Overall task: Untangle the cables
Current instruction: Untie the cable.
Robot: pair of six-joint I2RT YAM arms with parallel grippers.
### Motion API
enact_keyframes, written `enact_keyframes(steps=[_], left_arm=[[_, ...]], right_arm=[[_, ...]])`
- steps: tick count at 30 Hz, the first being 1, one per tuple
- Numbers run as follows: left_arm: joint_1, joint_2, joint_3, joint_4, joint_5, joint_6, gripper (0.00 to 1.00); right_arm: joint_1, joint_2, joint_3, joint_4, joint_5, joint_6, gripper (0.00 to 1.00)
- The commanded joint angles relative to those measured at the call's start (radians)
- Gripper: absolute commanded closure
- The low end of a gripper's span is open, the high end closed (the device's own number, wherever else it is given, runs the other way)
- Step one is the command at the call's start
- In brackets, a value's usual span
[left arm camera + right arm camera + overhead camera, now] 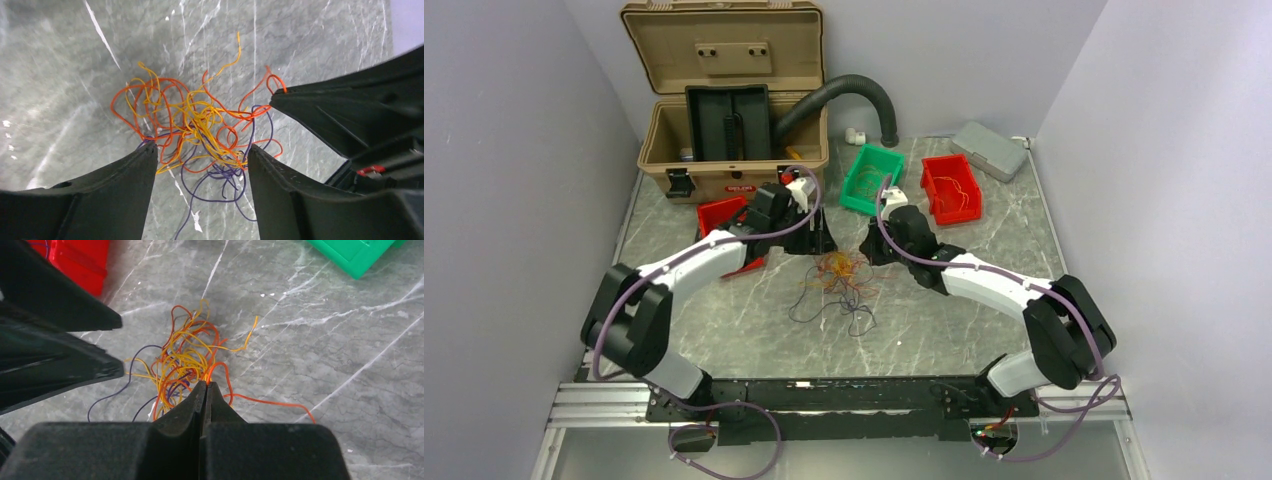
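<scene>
The cables (840, 272) lie in a loose knot of orange, yellow and dark purple strands on the marble table (984, 330), between the two arms. My left gripper (202, 148) hangs open just above the knot (197, 120), one finger on each side, gripping nothing. My right gripper (206, 383) is shut on an orange strand at the knot's edge (185, 357). That strand runs out from between its tips, and another orange strand trails off to the right (280, 402). In the left wrist view the right gripper (280, 97) comes in from the right, with an orange loop at its tip.
An open tan toolbox (724, 110) with a black corrugated hose (844, 90) stands at the back left. A green bin (871, 178), a red bin (951, 188) and a grey case (989, 150) sit at the back right. Another red bin (721, 215) is beside the left arm.
</scene>
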Motion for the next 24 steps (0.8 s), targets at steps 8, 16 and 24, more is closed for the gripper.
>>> enact_keyframes(steps=[8, 16, 24], left_arm=[[0.007, 0.222, 0.124, -0.049, 0.153, -0.160, 0.43], [0.027, 0.319, 0.146, 0.053, 0.305, -0.147, 1.00], [0.291, -0.074, -0.195, 0.211, 0.212, -0.185, 1.00]], right_arm=[[0.047, -0.039, -0.033, 0.105, -0.001, 0.002, 1.00], [0.046, -0.093, -0.046, 0.043, 0.112, 0.026, 1.00], [-0.208, -0.375, -0.129, -0.283, 0.542, 0.274, 1.00]])
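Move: The yellow knot in the middle of the cable tangle lies about 8 cm below my open left hand, some 3 cm to its right and 2 cm nearer me. The purple strands are about 8 cm nearer me and 2 cm right of that hand; the left red bin is some 19 cm left and 5 cm farther out. From my right hand, already pinching an orange cable, the knot is about 5 cm left, 1 cm nearer and 8 cm below; the green bin stands some 17 cm straight ahead. I sink my left hand about 7.5 cm and a little to the right onto the knot, tipping the fingers some 20 degrees further down, and shut them on the yellow strands; then I lift about 3 cm and draw left about 5 cm. My right hand keeps its pinch on the orange cable, drifts slightly left and back, then swings right about 9 cm, away from the knot, turning clockwise some 20 degrees. ##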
